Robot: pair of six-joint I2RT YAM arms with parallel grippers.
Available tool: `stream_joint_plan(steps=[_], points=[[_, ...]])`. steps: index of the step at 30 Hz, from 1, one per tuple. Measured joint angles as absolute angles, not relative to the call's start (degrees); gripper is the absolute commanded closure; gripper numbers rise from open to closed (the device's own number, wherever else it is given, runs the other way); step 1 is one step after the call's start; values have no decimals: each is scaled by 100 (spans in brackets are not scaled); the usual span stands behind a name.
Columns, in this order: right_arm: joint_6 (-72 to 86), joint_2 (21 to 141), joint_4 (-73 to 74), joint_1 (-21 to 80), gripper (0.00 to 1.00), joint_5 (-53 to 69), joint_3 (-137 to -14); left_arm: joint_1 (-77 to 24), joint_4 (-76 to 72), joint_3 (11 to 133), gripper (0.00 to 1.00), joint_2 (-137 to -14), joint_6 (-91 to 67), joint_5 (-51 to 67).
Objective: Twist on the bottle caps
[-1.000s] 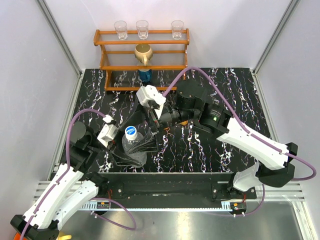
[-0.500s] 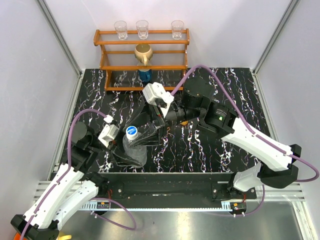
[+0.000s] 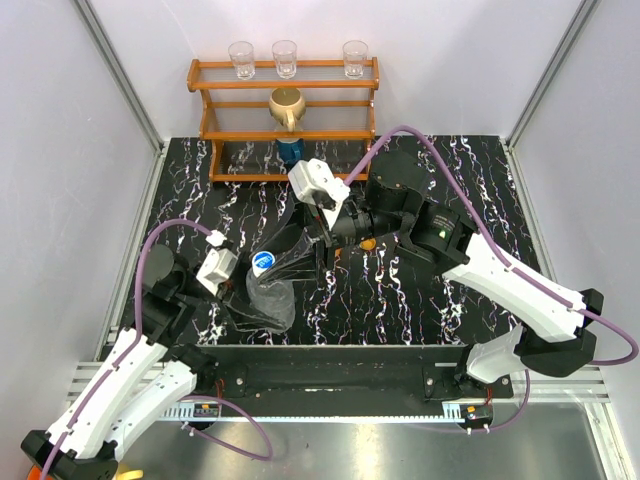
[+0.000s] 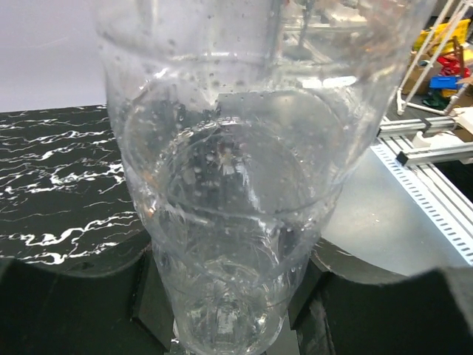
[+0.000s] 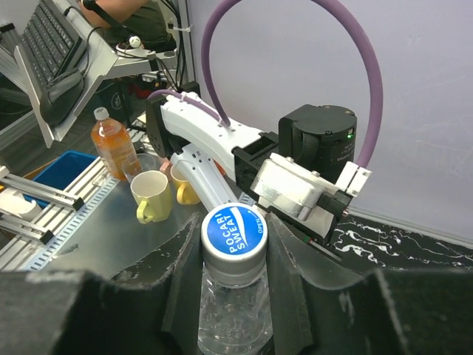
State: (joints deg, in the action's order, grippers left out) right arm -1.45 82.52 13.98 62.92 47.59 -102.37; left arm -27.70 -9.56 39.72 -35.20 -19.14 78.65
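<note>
A clear bottle (image 3: 264,296) stands upright near the table's front left and fills the left wrist view (image 4: 236,185). My left gripper (image 3: 243,297) (image 4: 229,296) is shut on the bottle's lower body, with one jaw pressed on each side. The cap (image 3: 263,263) (image 5: 235,235), pale-rimmed with a blue printed top, sits on the bottle's neck. My right gripper (image 3: 272,264) (image 5: 235,255) reaches in from the right and is shut on the cap, both fingers touching its sides. A small orange thing (image 3: 368,242) peeks out beneath the right arm; what it is cannot be told.
A wooden shelf (image 3: 230,134) stands at the back with three clear glasses (image 3: 285,57) on top, a gold pot (image 3: 287,105) and a dark blue container (image 3: 290,150) below. Grey walls close both sides. Beyond the table edge the right wrist view shows yellow mugs (image 5: 150,196).
My right gripper has stayed at the bottle's top and is shut on the cap. The left gripper and the bottle have stayed put.
</note>
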Motion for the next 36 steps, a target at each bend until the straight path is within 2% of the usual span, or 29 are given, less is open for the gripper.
stream_joint_plan(steps=[3,8,22,25,26,29,32,33,36], points=[[-154,8252,1406,6270,100,4650,-10237,-2768,-799,3975,57,-3479,-1684,7596],[-235,8243,1590,6237,100,3968,-10256,-2724,-301,3986,61,-3402,-1033,6676],[-73,8713,1780,6285,100,537,-10484,-2681,652,4005,65,-3374,-89,2731],[97,8945,1750,6394,87,-84,-10626,-2665,797,4005,65,-3371,-58,2296],[154,9017,1739,6427,74,-246,-10691,-2652,812,4005,65,-3369,-73,2211],[292,9214,1745,6499,46,-543,-10919,-2604,827,4005,64,-3330,-185,2112],[454,9266,1761,6545,31,-628,-11004,-2569,814,4005,61,-3291,-224,2145],[473,9249,1774,6571,20,-635,-11002,-2561,799,4005,60,-3267,-226,2233],[421,9076,1750,6591,8,-489,-10840,-2543,746,4005,58,-3223,-268,2661]])
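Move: The white cap with the blue top sits on the neck of the clear bottle, already pinched between the right fingers, with the bottle's middle straight below the right hand by about 10 cm. The left hand still grips the bottle lower down, the cap some 13 cm straight above it. From the right hand, the orange bottle stands on the table roughly 23 cm ahead, 10 cm to the right and 36 cm below; its loose orange cap lies about 24 cm ahead, 20 cm right and 44 cm below. Both hands swing forward together by about 15 cm, sinking slightly and drifting a little left, the left one gripping the clear bottle and turning it counter-clockwise while the right keeps its pinch on the cap and turns clockwise some 50 degrees, so cap and bottle are twisted against each other in the tightening sense. As the swing ends and both hands ease back a centimetre or so, the right fingers spread wide and let go of the cap, while the left keeps its hold on the bottle. ##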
